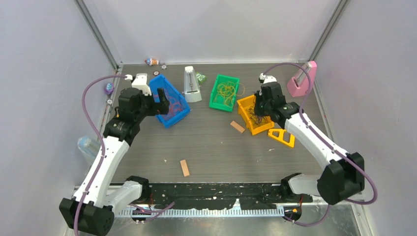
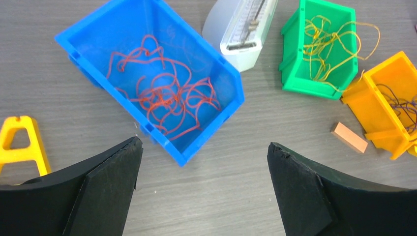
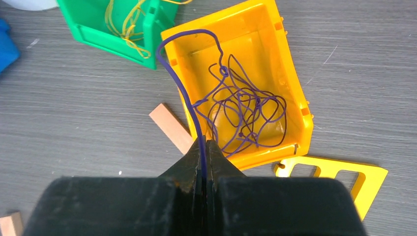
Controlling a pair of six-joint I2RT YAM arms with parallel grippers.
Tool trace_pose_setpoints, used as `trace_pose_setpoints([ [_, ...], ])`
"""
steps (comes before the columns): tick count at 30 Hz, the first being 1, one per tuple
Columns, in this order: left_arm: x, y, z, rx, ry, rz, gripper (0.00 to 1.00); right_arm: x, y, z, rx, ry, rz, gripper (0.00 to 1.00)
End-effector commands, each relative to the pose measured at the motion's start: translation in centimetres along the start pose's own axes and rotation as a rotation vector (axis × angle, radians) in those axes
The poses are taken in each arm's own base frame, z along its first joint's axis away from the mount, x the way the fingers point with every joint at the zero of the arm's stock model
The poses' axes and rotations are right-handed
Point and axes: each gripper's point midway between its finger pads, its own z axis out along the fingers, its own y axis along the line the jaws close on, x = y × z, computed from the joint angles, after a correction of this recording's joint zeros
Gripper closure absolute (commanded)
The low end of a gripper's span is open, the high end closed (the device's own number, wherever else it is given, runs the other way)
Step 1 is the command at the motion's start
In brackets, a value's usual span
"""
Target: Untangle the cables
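Observation:
The cables lie sorted by colour. Red cables (image 2: 167, 98) fill the blue bin (image 2: 88, 37), yellow cables (image 2: 327, 44) the green bin (image 2: 295, 64), and dark purple cables (image 3: 246, 110) the orange bin (image 3: 295, 98). My left gripper (image 2: 204, 142) is wide open above bare table just short of the blue bin's near corner, with nothing between its fingers. My right gripper (image 3: 205, 142) is shut on one purple cable (image 3: 179, 83). That cable arches up over the orange bin's near-left rim and drops back into the purple bunch. In the top view the right gripper (image 1: 260, 105) hovers over the orange bin (image 1: 246, 104).
A white metronome-like device (image 1: 192, 84) stands between the blue and green bins. A pink object (image 1: 302, 81) is at the back right. A yellow triangular frame (image 1: 282, 137) lies by the orange bin. Tan strips (image 1: 184, 167) (image 1: 237, 126) lie on the table.

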Motion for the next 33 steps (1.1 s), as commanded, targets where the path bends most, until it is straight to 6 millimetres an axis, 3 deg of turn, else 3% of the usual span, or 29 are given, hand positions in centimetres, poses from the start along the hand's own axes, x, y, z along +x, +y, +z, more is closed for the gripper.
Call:
trace_pose_setpoints([
  [1, 2.2, -0.7, -0.8, 0.055, 0.002, -0.030, 0.00, -1.1, -0.3, 2.7, 0.024, -0.026, -0.011, 0.95],
  [10, 5.6, -0.6, -2.0, 0.074, -0.017, -0.110, 0.00, 1.4, -2.7, 8.6, 0.130, 0.048, -0.018, 0.95],
  [12, 5.9, -0.5, -2.2, 0.078, -0.050, -0.127, 0.00, 2.1, -3.2, 9.6, 0.148, 0.067, -0.018, 0.90],
  [14, 6.3, -0.1, -2.4, 0.065, -0.067, -0.134, 0.00, 2.3, -3.4, 9.9, 0.155, 0.080, -0.022, 0.70],
  [15, 6.5, 0.1, -2.5, 0.058, -0.067, -0.132, 0.00, 2.1, -3.4, 9.8, 0.155, 0.074, -0.020, 0.51],
  [17, 6.9, 0.3, -2.6, 0.050, -0.052, -0.119, 0.00, 1.8, -3.3, 9.2, 0.148, 0.063, -0.017, 0.35],
  [23, 7.5, 0.4, -2.9, 0.047, -0.048, -0.113, 0.00, 0.6, -2.8, 7.0, 0.114, 0.011, -0.002, 0.26],
  [30, 7.3, 1.3, -3.3, 0.007, -0.090, -0.107, 0.00, -1.9, -2.8, 2.9, 0.088, -0.120, 0.019, 0.01],
  [33, 7.5, 1.5, -3.2, 0.012, -0.118, -0.082, 0.01, -2.6, -2.9, 1.3, 0.081, -0.181, 0.023, 0.04],
])
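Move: The orange tray, into which the purple cable pinched in the right fingers already trails, has its middle about 9 cm ahead of the right hand, 2 cm to its right and 14 cm below. Lower down, the wooden block lies some 4 cm ahead and 6 cm left, the yellow frame about level and 13 cm right; the green tray is 19 cm ahead, 12 cm left. From the left hand, the orange tray lies 10 cm ahead, 38 cm right. The purple cable's held end is lowered towards the orange tray, the right hand sinking about 10 cm, going some 5 cm forward and slightly right while tipping further down; there the fingers open wide and let go, and the hand rises 7 to 8 cm, easing back and levelling. The empty, open left hand draws back and down about 7 cm each, away from the blue tray. ##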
